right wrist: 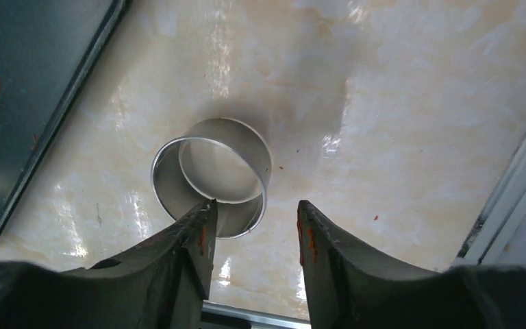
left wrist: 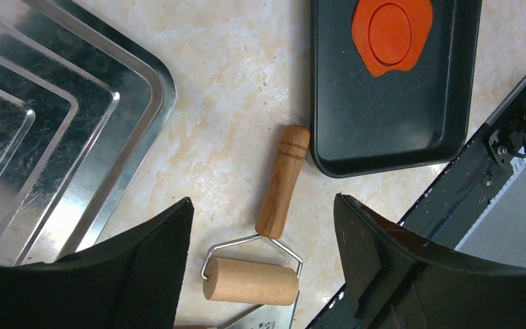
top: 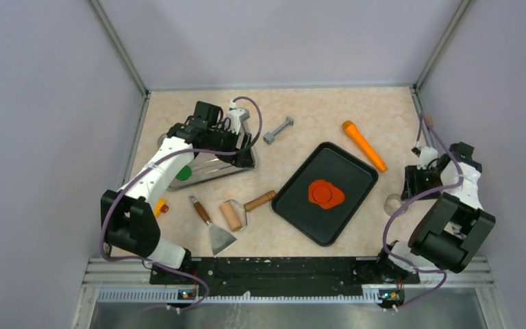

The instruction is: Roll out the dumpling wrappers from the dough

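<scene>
The dough (top: 337,197) is a ragged orange-red sheet lying in the black tray (top: 301,205), with a round outline pressed into its middle (left wrist: 389,33). A green wrapper (top: 183,173) peeps out from under the left arm on the silver tray (top: 212,166). My left gripper (left wrist: 264,205) hangs open above the table beside the silver tray (left wrist: 75,137), looking down on the wooden roller (left wrist: 250,279). My right gripper (right wrist: 255,205) is open with nothing between its fingers (right wrist: 202,226), which carry red clay smears. A metal ring cutter (right wrist: 212,175) stands on the table just past the left finger.
A steel scraper (top: 214,229) lies next to the roller (top: 233,214). An orange carrot-shaped toy (top: 364,145) and a grey dumbbell-like piece (top: 279,129) lie behind the black tray. A small orange and yellow bit (top: 161,205) sits by the left arm. Walls enclose the table on three sides.
</scene>
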Robot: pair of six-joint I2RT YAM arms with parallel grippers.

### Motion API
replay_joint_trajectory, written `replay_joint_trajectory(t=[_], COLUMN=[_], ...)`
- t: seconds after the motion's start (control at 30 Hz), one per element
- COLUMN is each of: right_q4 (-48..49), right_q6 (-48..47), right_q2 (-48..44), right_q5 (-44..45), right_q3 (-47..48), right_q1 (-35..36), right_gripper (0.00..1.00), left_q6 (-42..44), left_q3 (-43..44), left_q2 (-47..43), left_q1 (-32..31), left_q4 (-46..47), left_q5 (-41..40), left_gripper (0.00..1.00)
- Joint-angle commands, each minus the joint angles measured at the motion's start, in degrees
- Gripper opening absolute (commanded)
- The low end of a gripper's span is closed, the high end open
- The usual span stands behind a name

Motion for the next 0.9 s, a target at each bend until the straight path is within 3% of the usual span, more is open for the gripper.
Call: replay_joint_trajectory(t=[0.0,0.13,0.2,0.33,0.53,0.7,0.87], right_q4=[-3.8,-9.2,-9.0,-2.9,0.5,2.9,5.4], right_q6=[-3.5,-8.7,-10.3,-9.1,-16.7,-20.5,-17.1], right_q2=[0.5,-1.6,-3.1,-4.3,1.3,7.3,15.9], right_q5=[-4.4,-17.8,-19.6,-13.9,-8.8,-6.3,-2.1], right_q3=[9.0,15.3,16.0,14.6,13.4,13.3,16.2], right_q1=[-0.3,2.9,10.2,28.8,49.8,59.0,64.2], right_gripper=[0.52,0.75,0.83,0.94,0.95,0.95,0.96], left_q6=[0.4,2.1,2.2,0.8,0.5,0.4,-1.1], left_q3=[0.1,-1.0,-1.5,-2.0,-2.8,-4.1,-5.6], left_q2=[-2.5,-4.0,-4.5,-4.9,-6.7,-8.8,-10.0], left_q1=[0.4,1.0,1.8,3.4,5.1,7.5,10.1], left_q4=[1.6,1.2,1.1,1.0,0.8,0.5,1.1], left_q5=[2.0,3.3,3.3,1.4,1.7,2.6,4.3], left_gripper=[0.78,0.78,0.78,0.78,0.79,0.79,0.8])
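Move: The orange dough, with a circle cut in it, lies near the middle of the black tray, some 27 cm to the right hand's left, 4 cm farther out and about 4 cm lower. The steel ring cutter stands right beside this hand, its middle about 4 cm to the left; the orange stick lies around 21 cm ahead and 11 cm left. From the left hand the dough is about 26 cm to the right, 5 cm back and 14 cm below. The right hand leaves the cutter by rising about 9 cm and reaching some 7 cm forward, then sweeps about 28 cm left across the tray's edge and sinks some 7 cm to hang over the dough, its already parted fingers spreading wide early on and the wrist turning nearly 80 degrees counter-clockwise on the way. Meanwhile the empty left hand draws off the other way, about 5 cm left and a little up over the silver tray, fingers staying open and touching nothing. ##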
